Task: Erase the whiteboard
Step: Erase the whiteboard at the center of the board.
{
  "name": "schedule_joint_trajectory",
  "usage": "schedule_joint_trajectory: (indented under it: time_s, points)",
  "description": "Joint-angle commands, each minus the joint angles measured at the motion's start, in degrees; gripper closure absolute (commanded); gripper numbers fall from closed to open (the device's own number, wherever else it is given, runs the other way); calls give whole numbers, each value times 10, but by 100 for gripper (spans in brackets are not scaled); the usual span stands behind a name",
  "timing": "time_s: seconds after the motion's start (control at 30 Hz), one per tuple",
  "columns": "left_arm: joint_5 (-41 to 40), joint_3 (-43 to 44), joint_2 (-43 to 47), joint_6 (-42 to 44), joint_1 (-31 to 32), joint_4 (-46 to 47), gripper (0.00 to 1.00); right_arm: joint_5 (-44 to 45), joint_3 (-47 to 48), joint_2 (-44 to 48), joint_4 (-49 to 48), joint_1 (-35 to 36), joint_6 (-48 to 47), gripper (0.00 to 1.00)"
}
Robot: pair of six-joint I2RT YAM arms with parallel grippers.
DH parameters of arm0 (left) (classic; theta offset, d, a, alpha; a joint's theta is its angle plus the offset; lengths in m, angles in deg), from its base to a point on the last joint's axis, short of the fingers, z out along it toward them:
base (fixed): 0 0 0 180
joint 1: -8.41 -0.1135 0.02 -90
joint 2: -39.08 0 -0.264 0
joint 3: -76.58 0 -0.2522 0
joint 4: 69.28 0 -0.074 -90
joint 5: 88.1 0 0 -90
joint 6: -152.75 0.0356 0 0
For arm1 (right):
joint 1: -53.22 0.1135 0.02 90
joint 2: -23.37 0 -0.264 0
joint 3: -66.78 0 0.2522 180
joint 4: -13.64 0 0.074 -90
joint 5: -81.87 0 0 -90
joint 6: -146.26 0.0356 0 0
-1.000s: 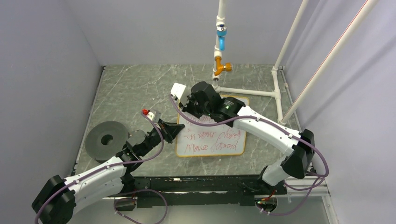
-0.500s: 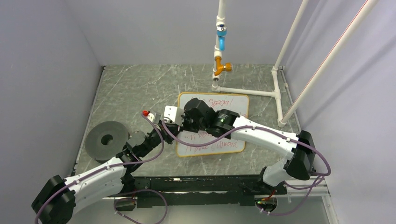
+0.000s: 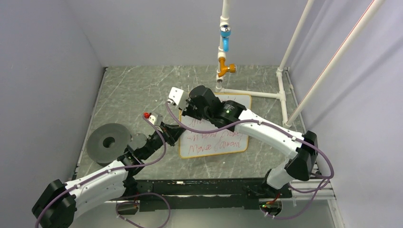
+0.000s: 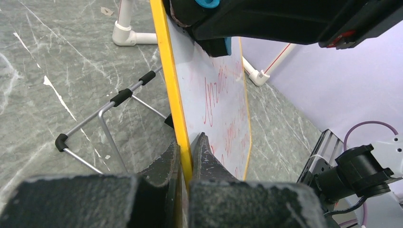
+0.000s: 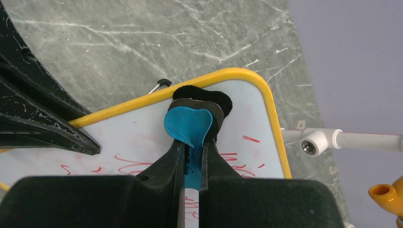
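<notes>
The whiteboard (image 3: 214,142), yellow-framed with red handwriting, leans on a wire stand (image 4: 109,109). My left gripper (image 3: 174,131) is shut on its left frame edge (image 4: 177,109), one finger on each side of the yellow rim. My right gripper (image 5: 192,142) is shut on a blue-and-black eraser (image 5: 189,124), whose black felt (image 5: 211,97) presses on the board's face (image 5: 133,137) near a top corner. Only faint smears and a few red strokes show around the eraser. From above, the right gripper (image 3: 191,108) hides the eraser and the board's upper left.
A grey disc (image 3: 108,141) lies left of the left arm. A white pipe frame (image 3: 280,95) with blue and orange fittings (image 3: 225,38) stands behind and right of the board. Grey walls close in both sides.
The right gripper swept the eraser down and left across the board, then back up to the top left. The left gripper kept its hold on the board's edge.
</notes>
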Motion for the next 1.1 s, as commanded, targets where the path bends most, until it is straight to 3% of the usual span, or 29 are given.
schedule_joint_trajectory:
  time_s: [0.0,0.23,0.5,0.6,0.7,0.9,1.07]
  points:
    - [5,-9,-4,122,1,-29,100,2,15,-7,8,-2,11,100]
    - [9,-21,10,139,1,-33,100,-58,-8,40,5,-117,34,100]
    - [26,-16,10,158,1,-45,100,-222,-16,33,35,-100,25,100]
    - [31,-15,9,159,1,-45,100,-215,22,11,38,-88,46,100]
    - [30,-17,11,157,1,-44,100,-134,35,1,16,-102,74,100]
    - [32,-22,11,159,1,-36,100,-65,-48,59,-33,-142,69,100]
    - [34,-18,3,161,1,-33,100,-174,-114,84,-27,-128,45,100]
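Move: Near the upper left corner of the whiteboard, the right hand already holds the blue eraser; the board's middle is some 8 cm to its right, 2 cm back and 5 cm lower. The left gripper on the board's edge is about 6 cm back, 3 cm left and 6 cm lower; the bottom writing line is 7 cm back, 7 cm right, 9 cm lower. From the left hand, the board's middle lies roughly 4 cm ahead, 11 cm right, 1 cm up. Wiping across the upper board, the right hand sweeps the eraser about 7 cm right and forward, comes back some 5 cm left and back, then sweeps right and forward again, staying nearly level and keeping its grip. The wrist tips down and rolls, some 10 degrees each. The left hand keeps pinching the board's left edge, all but still. ##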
